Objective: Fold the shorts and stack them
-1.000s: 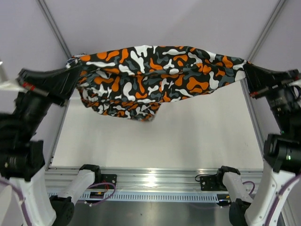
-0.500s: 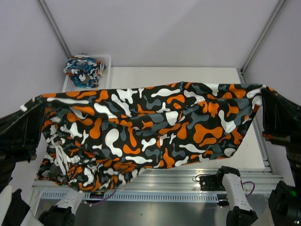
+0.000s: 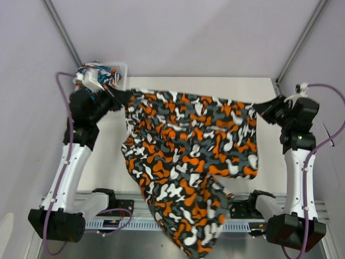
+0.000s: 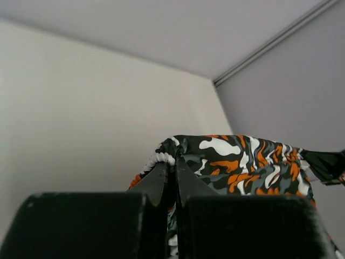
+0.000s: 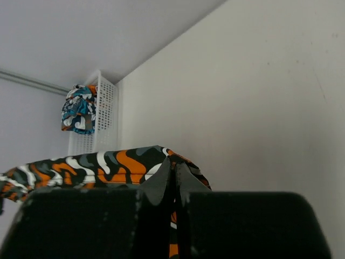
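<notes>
The camouflage shorts (image 3: pixel 188 145), orange, black, grey and white, stretch between both grippers over the table. Their far edge is taut, and one end trails past the near rail. My left gripper (image 3: pixel 124 97) is shut on the far left corner, beside the white drawstring (image 4: pixel 159 158). My right gripper (image 3: pixel 259 108) is shut on the far right corner. The left wrist view shows my left gripper (image 4: pixel 173 165) pinching cloth (image 4: pixel 242 162). The right wrist view shows my right gripper (image 5: pixel 173 168) pinching the fabric (image 5: pixel 108 162) too. The blue-teal cartoon shorts (image 3: pixel 97 75) lie bunched in the basket.
A white mesh basket (image 3: pixel 119 69) stands at the table's far left corner, also in the right wrist view as the basket (image 5: pixel 105 121). Grey walls and frame posts close in the sides. The metal rail (image 3: pixel 135 202) runs along the near edge with the arm bases.
Both arms have swung down and forward from high near the camera. The camouflage shorts, hanging in the air before, now drape over the table and trail past the near rail.
</notes>
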Robot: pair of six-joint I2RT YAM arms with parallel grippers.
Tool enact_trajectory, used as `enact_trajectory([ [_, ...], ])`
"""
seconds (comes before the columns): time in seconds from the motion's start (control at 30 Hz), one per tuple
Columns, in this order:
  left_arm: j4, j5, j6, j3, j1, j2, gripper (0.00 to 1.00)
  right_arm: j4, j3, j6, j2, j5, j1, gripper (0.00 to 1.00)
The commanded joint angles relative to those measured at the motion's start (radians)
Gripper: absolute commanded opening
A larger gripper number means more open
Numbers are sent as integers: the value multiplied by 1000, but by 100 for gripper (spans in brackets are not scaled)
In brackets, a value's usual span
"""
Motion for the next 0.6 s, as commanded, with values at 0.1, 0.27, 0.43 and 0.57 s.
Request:
enact_trajectory([
  [0.1,446,-59,-58,-375,8,0,0,315,-295,75,-129,50,-9,0],
  [0.27,670,-80,-94,-436,3,146,0,517,-411,80,22,73,15,0],
  [0.43,741,-84,-93,-342,-6,336,0,656,-398,75,176,115,38,0],
  [0.57,765,-74,-91,-229,-9,471,0,741,-354,75,312,132,43,0],
])
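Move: I hold the shorts' waistband taut between my hands. The open table patch it is going to lies about 15 cm ahead of my left hand and 37 cm below, and about 12 cm ahead of my right hand and 33 cm below. From my left hand, the white basket is some 27 cm ahead, 22 cm left and 32 cm down. The loose hem trails roughly 50 cm back, 25 cm right and 35 cm down. I bring both hands down together towards the table, keeping the waistband pinched and stretched: my left drops fast at first, about 17 cm in all, my right some 15 cm. As the drop slows, both reach forward towards the far edge, the left nearly 10 cm, the right about 6 cm after a tiny draw back. My left fingers tip some 10 degrees further down. ##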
